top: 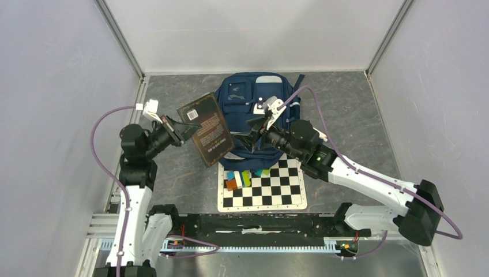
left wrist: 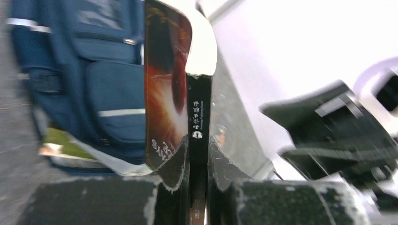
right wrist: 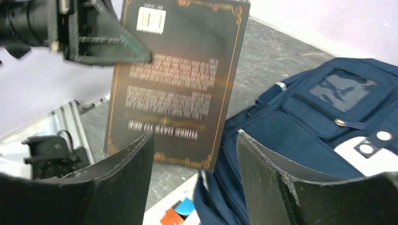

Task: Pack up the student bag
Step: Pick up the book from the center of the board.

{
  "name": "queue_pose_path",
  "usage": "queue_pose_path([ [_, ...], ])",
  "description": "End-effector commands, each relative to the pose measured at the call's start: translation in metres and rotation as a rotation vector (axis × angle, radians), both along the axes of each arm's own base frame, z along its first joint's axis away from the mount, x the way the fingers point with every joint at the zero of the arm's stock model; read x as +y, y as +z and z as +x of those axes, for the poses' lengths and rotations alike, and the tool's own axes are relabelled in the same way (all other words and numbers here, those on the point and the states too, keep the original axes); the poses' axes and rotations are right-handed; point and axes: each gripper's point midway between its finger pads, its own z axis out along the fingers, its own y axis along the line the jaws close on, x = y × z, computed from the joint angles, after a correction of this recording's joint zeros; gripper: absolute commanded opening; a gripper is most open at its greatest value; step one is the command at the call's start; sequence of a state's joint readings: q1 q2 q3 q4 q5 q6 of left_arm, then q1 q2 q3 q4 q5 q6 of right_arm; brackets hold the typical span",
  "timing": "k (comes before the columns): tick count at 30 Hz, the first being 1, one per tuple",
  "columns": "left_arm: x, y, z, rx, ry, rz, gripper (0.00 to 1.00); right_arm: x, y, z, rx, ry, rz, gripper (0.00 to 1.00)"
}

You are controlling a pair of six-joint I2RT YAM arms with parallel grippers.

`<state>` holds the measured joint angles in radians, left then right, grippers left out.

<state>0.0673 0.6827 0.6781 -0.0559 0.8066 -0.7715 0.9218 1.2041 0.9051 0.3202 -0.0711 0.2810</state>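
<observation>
The student bag (top: 254, 95) is a navy blue backpack lying flat at the back of the table, front pockets up; it also shows in the left wrist view (left wrist: 112, 93) and the right wrist view (right wrist: 300, 122). A dark brown book (top: 209, 130) with a barcode hangs above the bag's left edge. My left gripper (top: 183, 131) is shut on the book's spine (left wrist: 197, 108), both pads pressed against it (left wrist: 198, 159). My right gripper (top: 254, 135) stands open just right of the book, nothing between its fingers (right wrist: 195, 154). The book's back cover (right wrist: 178, 79) faces it.
A checkerboard mat (top: 271, 187) lies in front of the bag, partly under it. Several coloured blocks (top: 242, 178) sit on its far left corner, also in the right wrist view (right wrist: 180, 213). Grey walls enclose the table on three sides.
</observation>
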Motion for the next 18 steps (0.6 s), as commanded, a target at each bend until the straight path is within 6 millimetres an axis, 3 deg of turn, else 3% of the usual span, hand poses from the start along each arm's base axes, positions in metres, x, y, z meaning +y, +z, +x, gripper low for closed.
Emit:
queue_pose_path([
  [1,0.055,0.003,0.045,0.018,0.335,0.200,0.02,-0.031,-0.018,0.005,-0.135,-0.077,-0.210,0.73],
  [3,0.083,-0.012,0.055,0.106,0.469,0.302,0.02,-0.036,-0.035,0.004,-0.187,-0.050,-0.320,0.84],
  [5,0.097,-0.019,0.059,0.106,0.518,0.386,0.03,-0.036,-0.054,-0.001,-0.221,0.013,-0.423,0.89],
  [8,0.121,-0.033,0.056,0.090,0.632,0.470,0.03,-0.034,-0.084,-0.004,-0.218,0.094,-0.578,0.87],
  [12,0.142,-0.057,0.044,0.063,0.736,0.545,0.05,-0.026,-0.107,-0.001,-0.219,0.101,-0.705,0.85],
  [18,0.158,-0.054,0.035,0.059,0.804,0.626,0.04,0.004,-0.135,-0.003,-0.230,0.151,-0.747,0.84],
])
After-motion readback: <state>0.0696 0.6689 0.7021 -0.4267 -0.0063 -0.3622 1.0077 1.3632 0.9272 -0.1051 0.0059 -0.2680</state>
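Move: The book is already pinched by its spine in the left fingers. The bag's open mouth, where it is bound, lies about 8 cm ahead of the left hand, 12 cm to its right and 26 cm below. From the right hand that mouth is some 8 cm ahead, 5 cm to the left and 26 cm down; the building blocks lie about 2 cm back, 3 cm left and 30 cm below, the board's middle 2 cm ahead, 8 cm right and 30 cm below. Swinging left and sinking, the left hand carries the pinched book some 13 cm away from the bag's mouth, first bowing forward and then partly back, while it turns counter-clockwise and rolls its left side up, about 50 degrees in all. The right hand drops about 15 cm towards the mouth, tipping its fingers steeply down and opening them further, with no touch visible. ##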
